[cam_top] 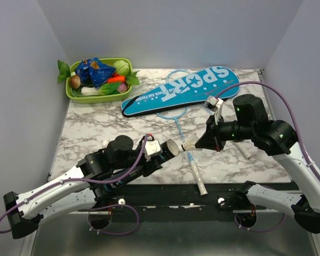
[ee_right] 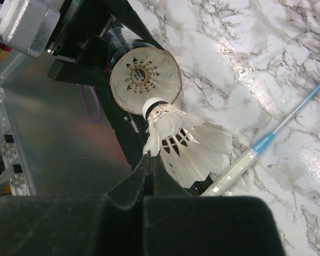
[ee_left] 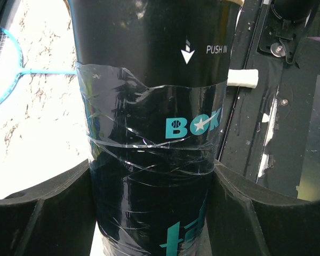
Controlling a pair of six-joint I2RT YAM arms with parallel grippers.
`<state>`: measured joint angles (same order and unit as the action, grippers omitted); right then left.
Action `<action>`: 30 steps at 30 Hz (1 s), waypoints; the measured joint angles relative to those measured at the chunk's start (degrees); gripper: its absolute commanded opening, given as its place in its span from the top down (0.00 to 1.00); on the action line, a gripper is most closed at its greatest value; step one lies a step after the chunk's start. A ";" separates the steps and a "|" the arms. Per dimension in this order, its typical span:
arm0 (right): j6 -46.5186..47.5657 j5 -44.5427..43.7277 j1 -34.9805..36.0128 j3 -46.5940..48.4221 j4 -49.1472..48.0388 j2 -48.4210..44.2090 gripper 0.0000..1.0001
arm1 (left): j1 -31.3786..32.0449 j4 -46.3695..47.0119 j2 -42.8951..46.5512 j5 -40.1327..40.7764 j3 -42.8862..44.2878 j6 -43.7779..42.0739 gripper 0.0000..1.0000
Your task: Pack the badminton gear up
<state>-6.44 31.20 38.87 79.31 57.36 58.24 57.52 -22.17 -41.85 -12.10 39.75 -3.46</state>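
Observation:
My left gripper (ee_left: 152, 213) is shut on the dark clear tube (ee_left: 149, 128), a finger pressed against each side. The tube (cam_top: 172, 148) is tilted up, its open mouth (ee_right: 145, 80) facing right with a shuttlecock inside it. My right gripper (ee_right: 152, 158) is shut on the feather skirt of a white shuttlecock (ee_right: 186, 141), whose cork tip touches the mouth's lower rim. In the top view this shuttlecock (cam_top: 189, 144) hangs between both grippers. A light-blue racket (cam_top: 177, 118) lies partly under the blue "SPORT" cover (cam_top: 181, 90), its white butt (cam_top: 201, 185) near the front edge.
A green tray (cam_top: 74, 96) of toy vegetables stands at the back left. A second white handle (cam_top: 244, 151) lies under my right arm. The black base rail (cam_top: 165, 194) runs along the table's near edge. Grey walls close in on both sides.

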 measured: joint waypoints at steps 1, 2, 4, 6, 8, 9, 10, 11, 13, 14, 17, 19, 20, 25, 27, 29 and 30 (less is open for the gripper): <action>-0.04 0.37 0.00 -0.46 -0.37 0.17 0.99 | 0.00 0.00 0.00 -0.11 0.00 0.00 1.00; -0.15 0.79 0.02 -0.87 -0.79 0.33 0.99 | 0.00 -0.02 0.00 -0.22 0.00 0.00 1.00; -0.28 1.44 0.04 -1.64 -1.62 0.70 0.99 | 0.00 -0.02 0.00 -0.37 0.00 0.00 1.00; -0.61 1.95 0.15 -2.54 -2.73 1.05 0.99 | 0.00 -0.02 0.00 -0.44 0.00 0.00 1.00; -1.07 2.54 0.20 -3.45 -3.98 1.27 0.99 | 0.00 -0.02 0.00 -0.48 0.00 -0.02 1.00; -1.27 2.86 0.31 -3.96 -4.79 1.36 0.99 | 0.00 -0.04 0.00 -0.48 0.00 -0.02 1.00; -1.36 2.89 0.48 -4.02 -4.94 1.44 0.99 | 0.00 -0.04 0.00 -0.50 0.00 -0.02 1.00; -1.55 3.06 0.68 -4.20 -5.49 1.60 0.99 | 0.00 -0.04 0.00 -0.50 0.00 -0.02 1.00; -2.05 3.34 1.27 -4.50 -6.71 1.81 0.99 | 0.00 -0.04 0.02 -0.52 0.00 -0.02 1.00; -2.32 3.54 1.62 -4.59 -7.30 1.99 0.99 | 0.00 -0.07 0.02 -0.55 0.00 -0.02 1.00; -3.04 3.85 3.02 -5.01 -8.96 2.62 0.99 | 0.00 -0.09 0.07 -0.61 0.02 -0.02 1.00; -3.50 3.93 4.15 -5.35 -10.16 3.23 0.99 | 0.00 -0.20 0.07 -0.61 0.09 -0.02 1.00; -3.76 3.93 4.76 -5.60 -10.73 3.63 0.99 | 0.00 -0.22 0.13 -0.61 0.09 -0.02 1.00; -4.90 3.89 8.13 -6.91 -13.62 6.12 0.99 | 0.00 -0.37 0.66 -0.61 0.09 -0.02 1.00; -5.57 3.93 9.20 -7.96 -15.45 6.95 0.99 | -0.02 -0.42 0.76 -0.61 0.09 -0.02 1.00; -6.10 4.04 10.01 -8.96 -17.42 7.63 0.99 | 0.00 -0.52 0.87 -0.74 0.09 -0.04 1.00; -6.43 4.11 10.43 -9.55 -18.64 8.00 0.99 | 0.00 -0.57 0.96 -0.76 0.09 -0.07 1.00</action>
<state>-12.86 35.31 49.30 69.76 38.72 66.24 57.52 -22.74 -40.88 -12.86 39.83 -3.53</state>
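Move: The right hand holds the shuttlecock by its feathers; the tube's open mouth lies about 9 cm to its left, 2 cm back and 7 cm lower. The racket handle is on the table some 22 cm below, roughly 5 cm back and 2 cm right. From the left hand, which grips the tube, the mouth is about 4 cm ahead, 6 cm right and 5 cm above. Right hand carries the pinched shuttlecock about 8 cm left and 4 cm down, cork first, into the tube mouth. ##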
